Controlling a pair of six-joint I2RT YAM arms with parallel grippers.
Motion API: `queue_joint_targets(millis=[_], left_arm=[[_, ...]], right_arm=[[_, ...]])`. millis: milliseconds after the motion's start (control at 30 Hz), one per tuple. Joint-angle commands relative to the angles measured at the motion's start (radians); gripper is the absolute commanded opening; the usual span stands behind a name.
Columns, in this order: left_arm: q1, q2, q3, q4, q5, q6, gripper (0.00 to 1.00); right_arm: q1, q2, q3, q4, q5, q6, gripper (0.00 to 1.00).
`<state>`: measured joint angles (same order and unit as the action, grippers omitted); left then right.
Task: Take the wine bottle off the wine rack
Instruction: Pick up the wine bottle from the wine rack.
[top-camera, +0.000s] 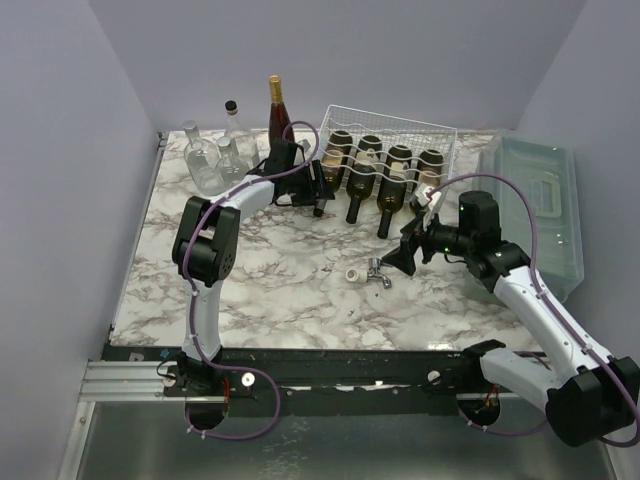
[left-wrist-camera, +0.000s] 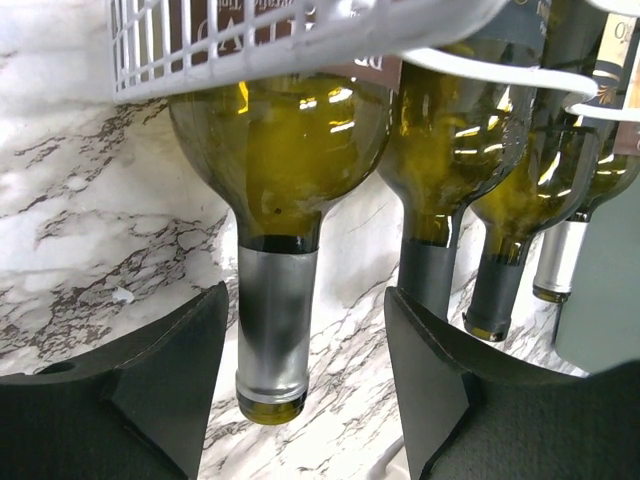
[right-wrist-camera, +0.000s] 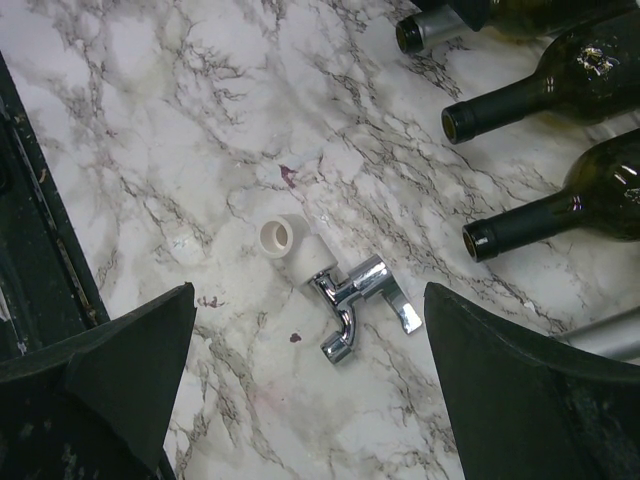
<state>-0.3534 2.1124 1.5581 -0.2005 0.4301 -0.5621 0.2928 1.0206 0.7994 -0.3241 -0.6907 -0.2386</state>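
Note:
The white wire wine rack (top-camera: 392, 128) stands at the back of the table with several green bottles lying in it, necks toward me. My left gripper (top-camera: 320, 197) is at the leftmost wine bottle (top-camera: 337, 158). In the left wrist view, that wine bottle (left-wrist-camera: 275, 150) hangs out under the wine rack's rim (left-wrist-camera: 300, 50). Its silver-foiled neck (left-wrist-camera: 272, 330) sits between the fingers of my open left gripper (left-wrist-camera: 305, 300), close to the left finger (left-wrist-camera: 170, 380), with a gap on each side. My right gripper (top-camera: 405, 256) (right-wrist-camera: 310, 300) hovers open and empty.
A chrome faucet with a white pipe fitting (top-camera: 373, 273) (right-wrist-camera: 345, 290) lies on the marble below my right gripper. Clear glass bottles (top-camera: 208, 158) and an upright red bottle (top-camera: 276, 112) stand at the back left. A translucent lidded bin (top-camera: 540, 205) occupies the right edge.

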Motion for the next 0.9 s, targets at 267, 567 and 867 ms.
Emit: queue_joint_targets(millis=[267, 567, 867], left_arm=[[-0.053, 0.046, 0.152, -0.26, -0.212, 0.032, 0.63], [-0.083, 0.071, 0.213, -0.35, -0.32, 0.057, 0.6], [-0.103, 0.099, 0.269, -0.398, -0.354, 0.092, 0.37]], right_arm=[[-0.004, -0.036, -0.005, 0.008, 0.023, -0.018, 1.0], [-0.005, -0.043, -0.006, 0.008, 0.03, -0.019, 1.0], [-0.005, -0.047, -0.005, 0.008, 0.042, -0.021, 1.0]])
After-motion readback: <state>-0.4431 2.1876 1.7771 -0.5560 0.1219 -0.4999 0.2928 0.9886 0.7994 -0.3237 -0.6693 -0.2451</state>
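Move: The wine bottle at the rack's left end has its silver neck between the left hand's open fingers, roughly 1 cm back, 1 cm to the left and 2 cm below. The bottle's middle is about 9 cm ahead, 3 cm to the right and level. The second bottle lies 8 cm to the right of it; the standing red bottle is 11 cm ahead, 9 cm left and 9 cm higher. From the right hand, the wine bottle is some 25 cm ahead, 15 cm left and 10 cm lower. The left fingers draw in from both sides around the silver neck, right up to the glass; whether they grip yet can't be seen. Meanwhile the hand sinks about 2 cm, easing slightly back and to the left, and rolls some 20 degrees, its left side rising, so the fingers point more steeply down over the neck. ##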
